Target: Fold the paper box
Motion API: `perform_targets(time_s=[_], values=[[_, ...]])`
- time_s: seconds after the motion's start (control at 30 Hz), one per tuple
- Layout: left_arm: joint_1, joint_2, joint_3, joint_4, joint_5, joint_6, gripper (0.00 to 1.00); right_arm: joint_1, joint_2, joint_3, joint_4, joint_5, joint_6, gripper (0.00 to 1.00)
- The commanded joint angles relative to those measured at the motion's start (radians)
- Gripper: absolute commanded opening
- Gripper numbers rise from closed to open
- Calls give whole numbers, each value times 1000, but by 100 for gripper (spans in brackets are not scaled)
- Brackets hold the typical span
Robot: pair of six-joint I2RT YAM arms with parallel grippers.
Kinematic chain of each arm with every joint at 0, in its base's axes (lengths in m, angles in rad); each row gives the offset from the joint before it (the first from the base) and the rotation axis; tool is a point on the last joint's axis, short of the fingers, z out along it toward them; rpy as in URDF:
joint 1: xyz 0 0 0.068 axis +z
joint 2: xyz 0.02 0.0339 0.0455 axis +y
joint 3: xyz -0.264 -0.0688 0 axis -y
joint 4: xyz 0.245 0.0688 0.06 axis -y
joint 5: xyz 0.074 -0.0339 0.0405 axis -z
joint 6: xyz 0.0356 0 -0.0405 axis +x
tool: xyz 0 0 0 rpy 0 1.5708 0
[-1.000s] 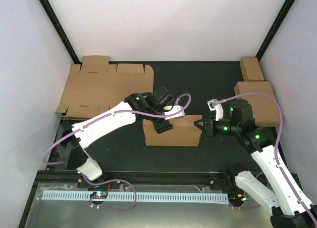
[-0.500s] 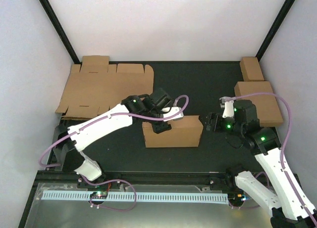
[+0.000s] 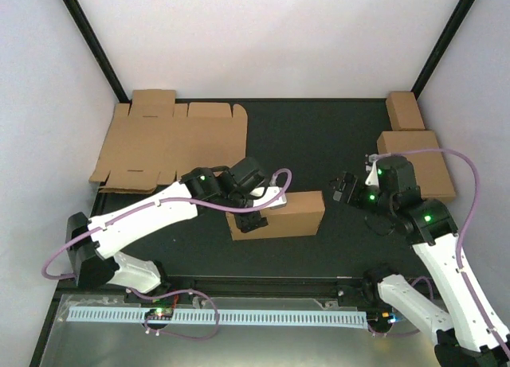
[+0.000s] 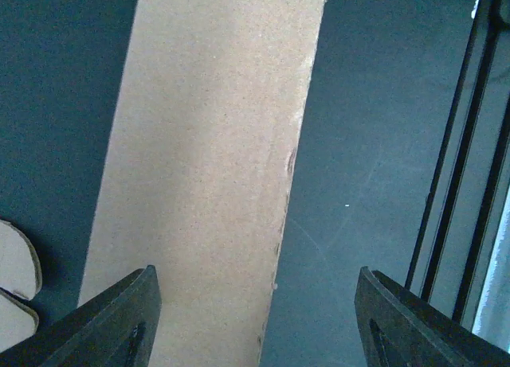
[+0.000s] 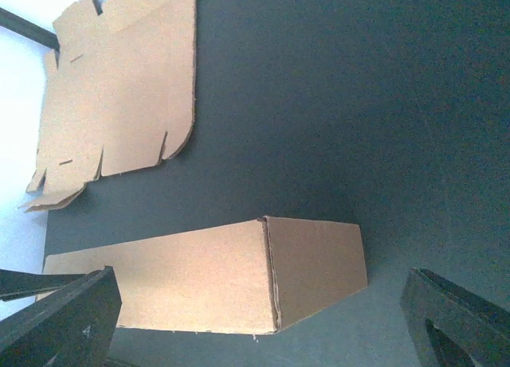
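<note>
The paper box (image 3: 279,214) stands folded on the black mat in mid-table, its right end turned slightly toward the back. My left gripper (image 3: 253,216) hovers over its left end. From the left wrist, a long cardboard face (image 4: 207,184) runs under the left finger (image 4: 119,319). The other finger is over bare mat, and the jaws are wide apart and clamp nothing. My right gripper (image 3: 344,188) is open, off the box's right end and apart from it. In its wrist view the box (image 5: 239,279) lies between the spread fingers (image 5: 72,319).
Flat die-cut cardboard sheets (image 3: 171,140) lie at the back left and also show from the right wrist (image 5: 119,96). A folded brown box sits by the right wall, with a smaller one (image 3: 405,110) behind it. A black rail (image 4: 478,144) runs along the table's near edge.
My right gripper opened and pulled back to the right, away from the box's end. The left arm swung nearer, and the box turned slightly, its left end coming nearer.
</note>
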Motion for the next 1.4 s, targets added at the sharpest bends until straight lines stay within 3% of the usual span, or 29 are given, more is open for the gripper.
perform_targets(time_s=[0.0, 0.37, 0.5, 0.73, 0.93, 1.37], values=[[-3, 10, -19, -6, -22, -27, 72, -1, 1, -19, 7, -26, 51, 100], [-5, -29, 60, 0, -23, -33, 99, 0, -41, -75, 70, -82, 36, 100], [13, -23, 64, 7, -38, -30, 99, -1, -40, -88, 94, -106, 36, 100], [90, 99, 183, -84, 62, 6, 99, -1, -35, -90, 99, -115, 27, 100], [105, 188, 230, -125, 135, 45, 99, -1, -40, -95, 102, -121, 19, 100], [110, 264, 250, -146, 153, 70, 99, -1, -32, -104, 120, -135, -1, 100]])
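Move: The paper box lies under the left hand and reaches out past it: its middle is about 3 cm ahead, 5 cm to the right and roughly 7 cm below. The flat cardboard lies some 22 cm ahead and 24 cm to the left, on the table. The other gripper hovers about 19 cm to the left hand's right, 7 cm ahead and 6 cm higher. From the right hand the paper box is about 14 cm left, 4 cm back and 13 cm down. The left fingers come to straddle the paper box, one beyond its far side and one on the near side; whether they touch it can't be seen. To get there they spread fully while the hand lifts slightly and shifts forward almost 4 cm across the box, then sinks about 5 cm, fingertips tilting back some 10 degrees. The open right hand drifts about 2 cm left towards the box. ##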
